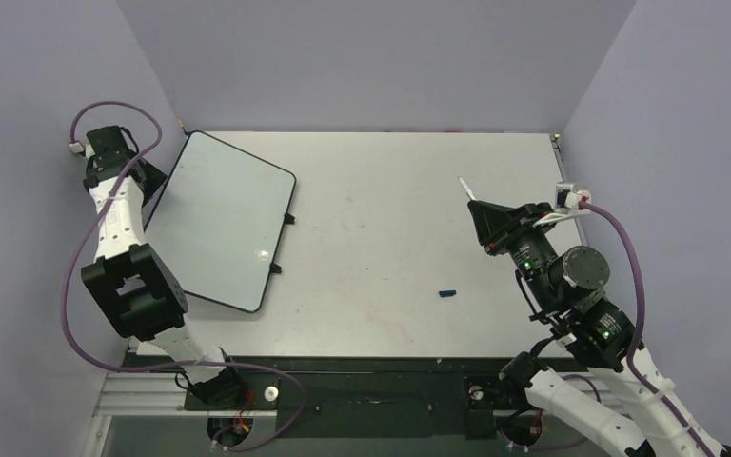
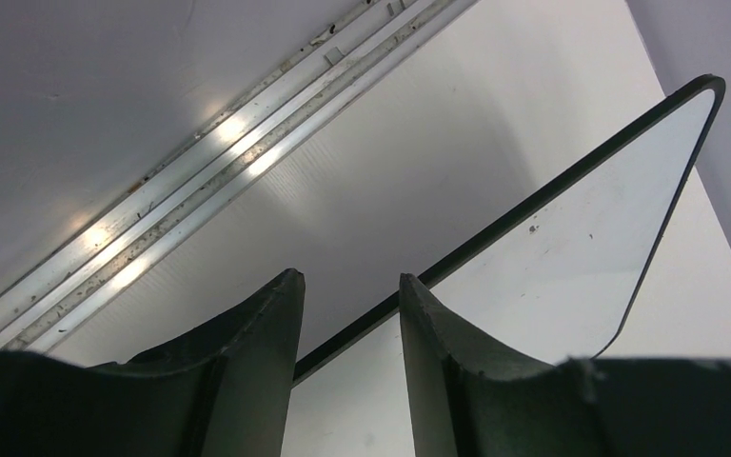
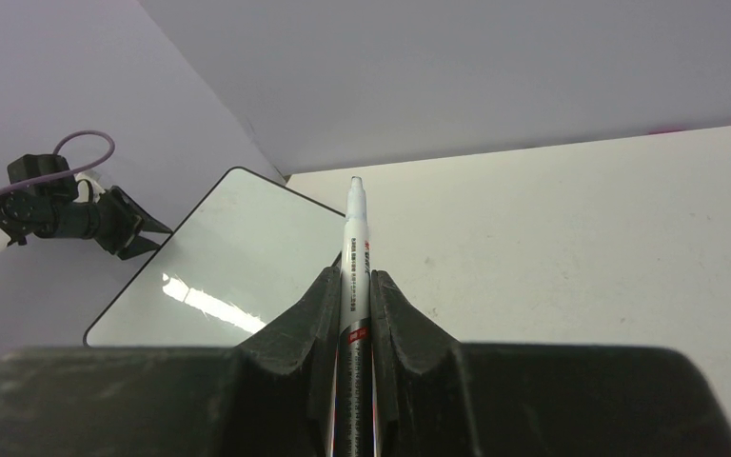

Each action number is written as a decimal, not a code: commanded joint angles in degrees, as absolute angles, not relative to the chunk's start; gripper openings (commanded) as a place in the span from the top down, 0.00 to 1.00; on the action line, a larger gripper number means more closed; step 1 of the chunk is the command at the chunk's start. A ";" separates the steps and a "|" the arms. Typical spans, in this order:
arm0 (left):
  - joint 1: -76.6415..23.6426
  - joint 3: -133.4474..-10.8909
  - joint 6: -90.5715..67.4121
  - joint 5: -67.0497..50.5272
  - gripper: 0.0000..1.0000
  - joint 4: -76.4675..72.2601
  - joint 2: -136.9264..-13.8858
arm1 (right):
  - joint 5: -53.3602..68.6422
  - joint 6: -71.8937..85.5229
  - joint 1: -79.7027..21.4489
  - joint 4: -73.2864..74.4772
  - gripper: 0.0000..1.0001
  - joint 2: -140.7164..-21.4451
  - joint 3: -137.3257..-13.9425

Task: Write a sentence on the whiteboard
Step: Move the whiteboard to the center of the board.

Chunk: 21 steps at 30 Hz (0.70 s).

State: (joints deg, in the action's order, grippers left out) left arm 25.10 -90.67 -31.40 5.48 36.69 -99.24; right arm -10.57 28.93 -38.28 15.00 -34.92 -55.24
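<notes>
The whiteboard [image 1: 217,219] is tilted up on the left of the table, and its glossy face shows no writing; the sentence is not in view. My left gripper [image 1: 155,183] is open and empty at the board's left rim. In the left wrist view the board's [image 2: 590,219] black rim runs behind the gap between the fingers of the left gripper [image 2: 347,278]. My right gripper [image 1: 485,217] hovers over the right of the table, shut on a white marker [image 1: 469,191] with its tip bare. In the right wrist view the marker [image 3: 356,238] points from the right gripper [image 3: 354,276] toward the back wall.
A small blue marker cap [image 1: 448,293] lies on the table right of centre, near the front. Grey walls close in the table on three sides. The board's small black feet [image 1: 288,219] stick out on its right edge.
</notes>
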 commanded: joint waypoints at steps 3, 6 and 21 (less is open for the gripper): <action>24.82 -90.09 -32.84 1.19 0.62 34.05 -99.94 | -11.49 27.84 -38.05 14.40 1.00 -35.05 -55.39; 24.01 -89.53 -32.99 0.29 0.62 33.53 -99.78 | -11.44 27.73 -38.06 14.41 1.00 -34.96 -55.39; 15.60 -89.23 -33.11 -5.90 0.63 30.98 -100.60 | -11.77 27.42 -38.06 15.06 1.00 -34.66 -55.66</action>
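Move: The left hand's part-open fingers are at the raised left edge of the slanted whiteboard; its middle lies about 12 cm to the right, 9 cm back and 7 cm below. On its low edge, the far black clip is some 29 cm right and 4 cm back, the near one 27 cm right and 17 cm back, both about 14 cm below. From the right hand the whiteboard's middle is roughly 52 cm left, 14 cm ahead and 27 cm lower. With its fingers still part-open at the whiteboard's raised left edge, nearer the far corner, the left hand pushes that edge to the right and forward, about 5 cm right and 4 cm forward, slowly at first and then faster, its height hardly changing. As it goes, the wrist turns some 10 degrees clockwise and lets the fingertips tip up a little, with no real closing on the edge. ##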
